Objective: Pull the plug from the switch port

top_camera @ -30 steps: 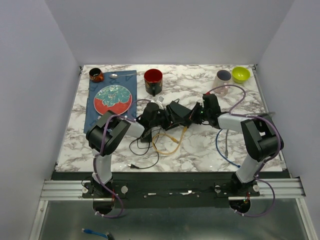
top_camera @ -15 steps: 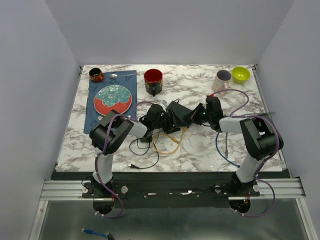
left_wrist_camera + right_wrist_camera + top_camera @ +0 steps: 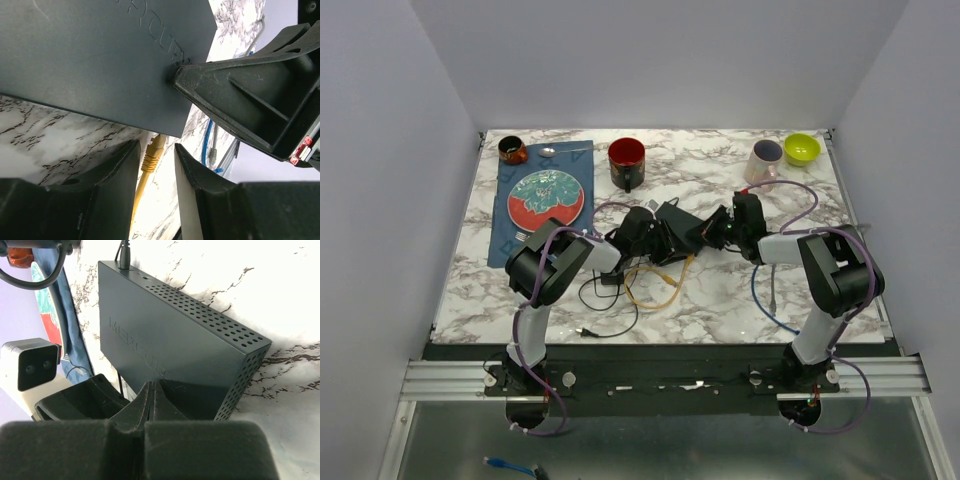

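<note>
The switch (image 3: pixel 682 222) is a dark metal box in the middle of the table; it also shows in the left wrist view (image 3: pixel 100 60) and the right wrist view (image 3: pixel 170 340). A yellow plug (image 3: pixel 153 150) sits in a port at its edge, and its yellow cable (image 3: pixel 662 285) loops toward the front. My left gripper (image 3: pixel 156 148) is open with one finger on each side of the plug, small gaps showing. My right gripper (image 3: pixel 152 390) is shut and empty, its tips pressed on the switch's top face.
A red mug (image 3: pixel 626 160) and a plate (image 3: pixel 546 197) on a blue mat stand behind and to the left. A pink mug (image 3: pixel 763 160) and a green bowl (image 3: pixel 801 149) are at the back right. A blue cable (image 3: pixel 765 295) and a black cable (image 3: pixel 605 310) lie in front.
My left gripper has moved down and is closing. The right gripper has shifted slightly and stays on the switch.
</note>
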`<state>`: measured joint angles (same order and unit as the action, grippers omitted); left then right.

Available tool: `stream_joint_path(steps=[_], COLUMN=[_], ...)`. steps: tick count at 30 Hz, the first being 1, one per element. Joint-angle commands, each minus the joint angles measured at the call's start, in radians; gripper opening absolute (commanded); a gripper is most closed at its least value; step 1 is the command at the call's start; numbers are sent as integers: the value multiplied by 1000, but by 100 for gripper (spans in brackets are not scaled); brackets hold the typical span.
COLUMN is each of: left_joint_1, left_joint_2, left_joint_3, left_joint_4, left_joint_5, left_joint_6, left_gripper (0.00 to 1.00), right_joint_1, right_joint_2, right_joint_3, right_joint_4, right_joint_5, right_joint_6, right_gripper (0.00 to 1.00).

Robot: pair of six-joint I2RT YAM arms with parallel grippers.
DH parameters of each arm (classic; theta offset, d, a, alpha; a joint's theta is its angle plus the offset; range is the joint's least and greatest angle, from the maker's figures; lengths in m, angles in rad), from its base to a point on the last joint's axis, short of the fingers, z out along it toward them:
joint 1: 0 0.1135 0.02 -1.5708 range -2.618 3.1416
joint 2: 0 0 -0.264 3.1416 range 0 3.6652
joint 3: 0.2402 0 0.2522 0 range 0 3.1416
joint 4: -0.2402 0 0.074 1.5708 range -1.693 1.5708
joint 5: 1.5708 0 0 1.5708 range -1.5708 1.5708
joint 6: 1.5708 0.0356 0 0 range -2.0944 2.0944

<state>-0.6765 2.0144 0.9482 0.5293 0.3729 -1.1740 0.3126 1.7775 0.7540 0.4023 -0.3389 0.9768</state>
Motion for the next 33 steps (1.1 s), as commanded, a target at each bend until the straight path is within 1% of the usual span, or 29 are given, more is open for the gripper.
stream_joint_path(steps=[1, 11, 22, 25, 33], left_joint_1=[-9, -21, -24, -24, -24], left_joint_2=[17, 29, 52, 58, 66], left_joint_3=[24, 58, 64, 67, 61], left_joint_4=[-74, -92, -61, -54, -37], left_joint_5=[-46, -45, -20, -14, -9], left_joint_6=[-3, -19, -49, -58, -67], left_gripper=[46, 43, 39, 33, 24], right_joint_1=[-6, -7, -6, -6, -6], right_joint_2=[40, 39, 43, 43, 43], right_joint_3=[-33, -30, -25, -25, -25], right_joint_4=[-82, -85, -88, -89, -91], right_joint_5=[29, 29, 26, 26, 28], right_joint_6=[-24, -29, -30, -30, -35], right_gripper=[1, 1, 1, 1, 1])
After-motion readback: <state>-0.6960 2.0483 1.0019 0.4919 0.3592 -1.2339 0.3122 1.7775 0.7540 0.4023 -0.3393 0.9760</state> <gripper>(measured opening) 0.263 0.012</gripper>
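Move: The yellow plug in the switch port is about 2 cm to the left hand's right, level with it front to back and 1 cm lower. The switch's middle is some 5 cm ahead of that hand and 1 cm to its right; the yellow cable's loose end lies some 7 cm back, 3 cm left and 3 cm lower. From the right hand, which is at the switch's face, the plug is about 5 cm back, 3 cm left and 2 cm lower. The yellow plug, still in its port, is taken between the left fingertips: the left hand eases about 1.5 cm to the right along the switch's port edge towards the plug while its half-open fingers close to about a quarter open, seeming to pinch the plug's sides. The right hand stays still, fingers shut, its tips kept against the switch's face near the corner. ##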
